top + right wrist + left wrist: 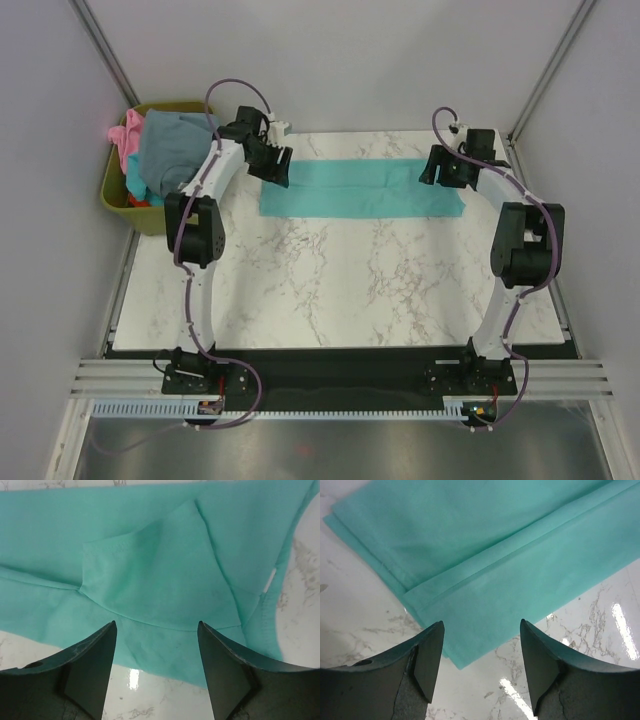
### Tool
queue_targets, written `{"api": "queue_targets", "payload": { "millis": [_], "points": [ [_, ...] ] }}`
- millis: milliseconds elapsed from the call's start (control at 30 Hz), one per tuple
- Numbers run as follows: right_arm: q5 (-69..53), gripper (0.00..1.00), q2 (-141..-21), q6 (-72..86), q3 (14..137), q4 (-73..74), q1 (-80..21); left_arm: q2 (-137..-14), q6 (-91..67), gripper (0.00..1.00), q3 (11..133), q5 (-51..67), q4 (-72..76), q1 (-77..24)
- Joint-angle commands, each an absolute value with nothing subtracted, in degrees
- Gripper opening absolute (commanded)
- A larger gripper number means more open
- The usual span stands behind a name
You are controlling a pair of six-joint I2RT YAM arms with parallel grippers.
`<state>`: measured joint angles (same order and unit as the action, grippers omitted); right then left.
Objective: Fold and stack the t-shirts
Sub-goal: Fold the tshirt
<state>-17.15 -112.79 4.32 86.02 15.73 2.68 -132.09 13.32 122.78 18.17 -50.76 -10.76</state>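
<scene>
A teal t-shirt (360,190) lies folded into a long flat strip across the far part of the marble table (330,290). My left gripper (277,160) hovers over its left end, open and empty; in the left wrist view the teal t-shirt (495,555) shows a lengthwise fold and a corner between my fingertips (434,640). My right gripper (443,165) hangs over the right end, open and empty; in the right wrist view the teal t-shirt (150,570) shows a sleeve folded inward. More t-shirts sit piled in the bin: a grey-blue one (172,150), a pink one (127,135) and a red-orange one (140,200).
The olive-green bin (112,190) stands off the table's far left corner. Grey walls close in the back and both sides. Bare marble stretches from the shirt toward the arm bases (200,375) at the near edge.
</scene>
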Motion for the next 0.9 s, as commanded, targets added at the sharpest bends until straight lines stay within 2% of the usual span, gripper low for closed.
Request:
{"api": "queue_targets", "payload": {
  "millis": [0,133,400,700,867],
  "points": [
    [-26.37,0.74,-116.00,13.52,87.97,14.07,3.95,-135.60,12.66,0.70,128.84,23.73,-50.44,-10.72],
    [-27.24,0.74,-119.61,14.33,91.05,13.80,4.31,-139.21,11.34,0.70,131.92,23.91,-50.71,-10.81],
    [-25.32,0.74,-125.85,15.64,94.12,12.22,4.48,-143.44,11.16,0.69,129.82,18.81,-50.71,-10.99],
    [-15.13,0.73,-132.09,11.43,99.57,13.36,4.48,-140.72,11.34,0.69,123.05,14.51,-51.06,-12.74],
    [-12.65,0.73,-137.01,10.11,105.99,13.71,4.48,-134.84,10.99,0.68,114.62,12.22,-51.24,-15.38]
  ]
}}
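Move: The folded t-shirt lies about 7 cm below both open hands, its middle roughly 22 cm to the right of the left hand and level with it; its near-left corner is some 7 cm back and 6 cm left of that hand. From the right hand the shirt's middle is about 18 cm left and level, its near-right corner some 9 cm back and 11 cm right, and its turned-in flap only 3 cm ahead and 2 cm left. Onto the t-shirt's two ends both hands sink about 7 cm with fingers kept wide open, and their tips come to rest on the cloth. The left eases forward and slightly right while starting down, then drags its end back 2 cm or so; the right, pitching its fingers steeper early on and partly easing back, creeps forward and, once low, pushes its end forward about 4 cm. ##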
